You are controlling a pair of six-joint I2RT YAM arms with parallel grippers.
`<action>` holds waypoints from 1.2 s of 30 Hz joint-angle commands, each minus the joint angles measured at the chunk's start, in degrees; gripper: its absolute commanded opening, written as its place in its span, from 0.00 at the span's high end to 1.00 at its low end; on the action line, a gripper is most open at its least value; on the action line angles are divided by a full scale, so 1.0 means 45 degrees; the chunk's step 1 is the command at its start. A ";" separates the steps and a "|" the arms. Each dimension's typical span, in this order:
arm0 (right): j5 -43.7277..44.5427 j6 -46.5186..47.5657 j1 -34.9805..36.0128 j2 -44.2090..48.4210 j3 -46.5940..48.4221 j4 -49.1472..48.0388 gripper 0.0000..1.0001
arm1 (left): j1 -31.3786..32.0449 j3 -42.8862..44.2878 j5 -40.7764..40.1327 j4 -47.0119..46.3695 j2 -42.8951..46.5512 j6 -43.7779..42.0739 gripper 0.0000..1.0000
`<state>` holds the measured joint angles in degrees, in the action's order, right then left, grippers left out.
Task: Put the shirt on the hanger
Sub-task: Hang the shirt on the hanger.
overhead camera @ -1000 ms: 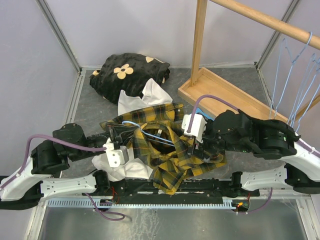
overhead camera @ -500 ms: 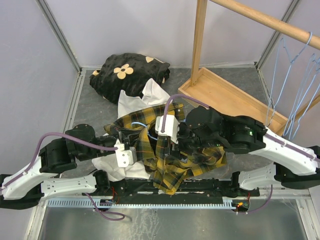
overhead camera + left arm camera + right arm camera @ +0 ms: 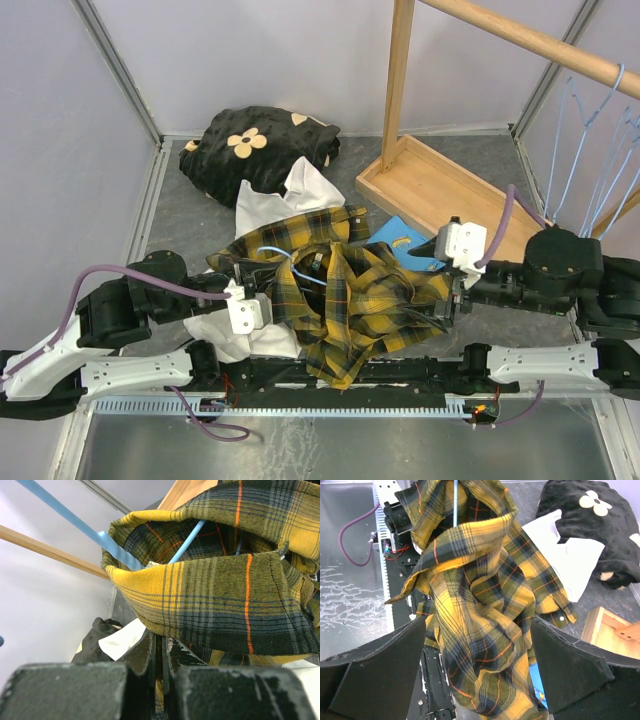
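The yellow-and-black plaid shirt (image 3: 350,305) lies bunched between the arms at the near middle of the table. A pale-blue wire hanger (image 3: 292,258) runs into its collar opening, and shows in the left wrist view (image 3: 107,542) entering the fabric. My left gripper (image 3: 250,285) is at the shirt's left edge; in its wrist view (image 3: 162,640) the jaws stand nearly closed with plaid cloth (image 3: 210,595) pinched between them. My right gripper (image 3: 447,300) is open and empty just right of the shirt. In its wrist view (image 3: 477,620) the shirt (image 3: 475,605) hangs ahead of the spread fingers (image 3: 375,670).
A black cloth with cream flowers (image 3: 260,145) and a white garment (image 3: 285,205) lie behind the shirt. A flat blue item (image 3: 405,243) lies by its right edge. The wooden rack base (image 3: 440,190), rail (image 3: 530,40) and spare blue hangers (image 3: 590,160) stand at the right.
My right arm has pulled back to the right, away from the shirt, with its gripper open. The shirt has settled wider and the blue item is uncovered. The left gripper has barely moved.
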<state>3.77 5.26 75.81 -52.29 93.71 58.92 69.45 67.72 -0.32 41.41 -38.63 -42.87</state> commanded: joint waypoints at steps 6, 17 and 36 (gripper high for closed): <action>-0.0030 -0.0308 -0.0022 -0.0063 -0.1101 0.0746 0.07 | -0.0018 0.0165 0.0485 -0.0805 0.0026 0.0572 0.97; -0.0799 -0.0342 -0.0018 -0.1615 -0.1410 -0.0396 0.26 | -0.0021 0.0219 0.0439 -0.0778 -0.0220 0.0640 0.97; -0.0409 -0.0913 -0.0011 -0.2617 -0.1987 -0.3444 0.59 | -0.0023 0.0223 0.0698 -0.1230 -0.0148 0.0752 0.97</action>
<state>1.56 2.15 75.81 -63.99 84.71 50.26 69.45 67.72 0.60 41.47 -39.81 -42.00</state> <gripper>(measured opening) 0.463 0.062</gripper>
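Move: Ahead of the right fingers' line, the fold of shirt at the hanger's far end lies about 10 cm to that hand's left, roughly 9 cm below and 1 cm farther out. The visible wire of the hanger is some 15 cm left, 2 cm farther out and 6 cm below; the left fingers are some 18 cm left and 3 cm out. From the left hand the fold lies about 8 cm right, 2 cm back and slightly lower. Sinking first by about 8 cm, its fingertips dipping some 15 degrees, the right hand then pushes on to its left, roughly 8 cm in all, up to the shirt fold under the hanger. Its wide-open fingers come about half closed astride the fold without shutting on it; the left hand stays almost in place, its closed fingers keeping their pinch on the shirt's edge beside the hook. ##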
